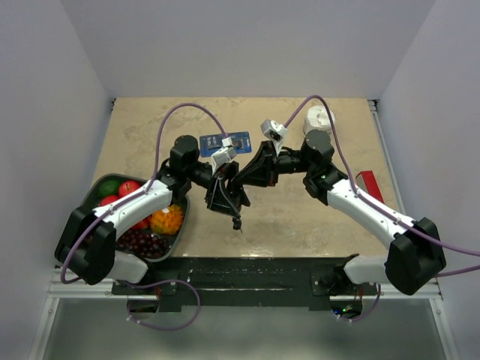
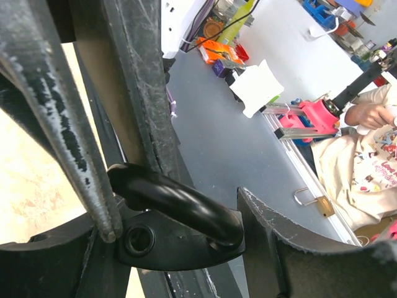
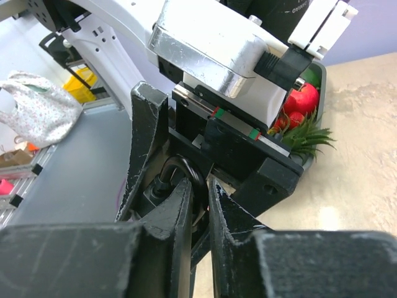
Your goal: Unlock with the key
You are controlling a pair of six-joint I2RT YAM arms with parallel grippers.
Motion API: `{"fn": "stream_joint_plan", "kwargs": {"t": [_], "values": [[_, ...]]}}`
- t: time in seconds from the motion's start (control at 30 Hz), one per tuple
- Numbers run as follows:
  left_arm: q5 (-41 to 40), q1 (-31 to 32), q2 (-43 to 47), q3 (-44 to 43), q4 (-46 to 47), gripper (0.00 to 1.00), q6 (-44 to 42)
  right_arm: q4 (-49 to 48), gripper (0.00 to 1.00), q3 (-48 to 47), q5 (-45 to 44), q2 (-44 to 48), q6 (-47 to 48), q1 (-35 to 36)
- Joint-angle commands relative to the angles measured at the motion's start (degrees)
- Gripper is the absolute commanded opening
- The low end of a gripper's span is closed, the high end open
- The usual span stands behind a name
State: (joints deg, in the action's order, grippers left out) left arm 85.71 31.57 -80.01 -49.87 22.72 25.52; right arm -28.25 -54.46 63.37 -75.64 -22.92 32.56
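Observation:
A black padlock [image 1: 227, 199] is held above the middle of the table in my left gripper [image 1: 223, 193], whose jaws are shut on the lock's body [image 2: 180, 251]. The curved shackle [image 2: 180, 202] has one end lifted out of its round hole [image 2: 139, 239]. My right gripper [image 3: 200, 186] reaches in from the right, and its two fingers pinch the shackle [image 3: 186, 167]. Below the lock in the top view hangs a small dark piece [image 1: 237, 223] that looks like the key. Neither wrist view shows the key.
A dark tray [image 1: 101, 187] with fruit stands at the left by the left arm. A blue card [image 1: 225, 141] lies behind the grippers. A white object [image 1: 319, 118] sits at the back right and a red one [image 1: 369, 182] near the right edge.

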Motion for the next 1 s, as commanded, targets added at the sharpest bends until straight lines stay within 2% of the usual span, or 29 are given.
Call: {"fn": "stream_joint_plan", "kwargs": {"t": [0.0, 0.13, 0.27, 0.3, 0.4, 0.6, 0.73, 0.87, 0.97], "values": [[-1.6, -0.7, 2.0, -2.3, -0.3, 0.0, -3.4, 0.8, 0.11, 0.1, -1.3, 2.6, 0.7, 0.5], [-4.1, -1.3, 1.8, -4.1, -7.4, 0.0, -8.8, 5.6, 0.03, -0.8, -3.5, 3.2, 3.7, 0.4], [-10.0, -2.0, 0.3, -8.9, -24.8, 0.0, -21.2, 15.0, 0.0, -2.5, -9.9, 4.2, 7.9, 0.1], [-13.0, -2.3, -0.1, -9.5, -26.6, 0.0, -22.3, 16.7, 0.0, -2.7, -11.3, 4.7, 9.3, 0.1], [-16.6, -2.8, -1.0, -10.2, -28.4, 0.0, -22.9, 22.1, 0.0, -2.6, -17.1, 5.9, 10.9, -1.3], [-30.8, -2.9, -3.2, -12.2, -32.4, 0.0, -22.1, 28.0, 0.0, -1.3, -27.9, 9.2, 11.4, -2.9], [-41.5, -2.7, -4.2, -13.0, -35.0, 0.0, -19.9, 28.1, 0.0, 0.0, -34.5, 7.7, 9.9, -2.5], [-49.4, -1.9, -3.6, -12.5, -39.4, 0.0, -18.0, 24.0, 0.0, 3.8, -38.1, 5.8, 6.4, -0.3], [-57.7, 1.0, -3.1, -12.3, -43.9, 0.0, -16.6, 20.5, 0.0, 6.6, -41.8, 4.9, 1.7, 0.6]]}}
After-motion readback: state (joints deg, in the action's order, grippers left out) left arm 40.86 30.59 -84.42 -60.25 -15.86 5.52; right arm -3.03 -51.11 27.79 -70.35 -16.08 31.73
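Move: My left hand, near the table's front edge, still holds the black padlock's body between its pads; my right fingers are already shut on its raised shackle, the body about 3 cm back of them. The brass padlock lies on the table roughly 13 cm ahead of my left hand and some 20 cm below, about 9 cm ahead of my right. The blue package is some 30 cm ahead of my left hand and 3 cm to its left. I swing both hands forward and down together over the table towards the brass padlock, slowly at first, then faster: my left about 11 cm forward and 9 cm down, my right about 8 cm each way, drifting some 4 cm right. I keep the padlock body gripped and the shackle pinched while turning the left wrist counter-clockwise and the right clockwise, each by nearly 40 degrees, with both hands' fingers dipping. ##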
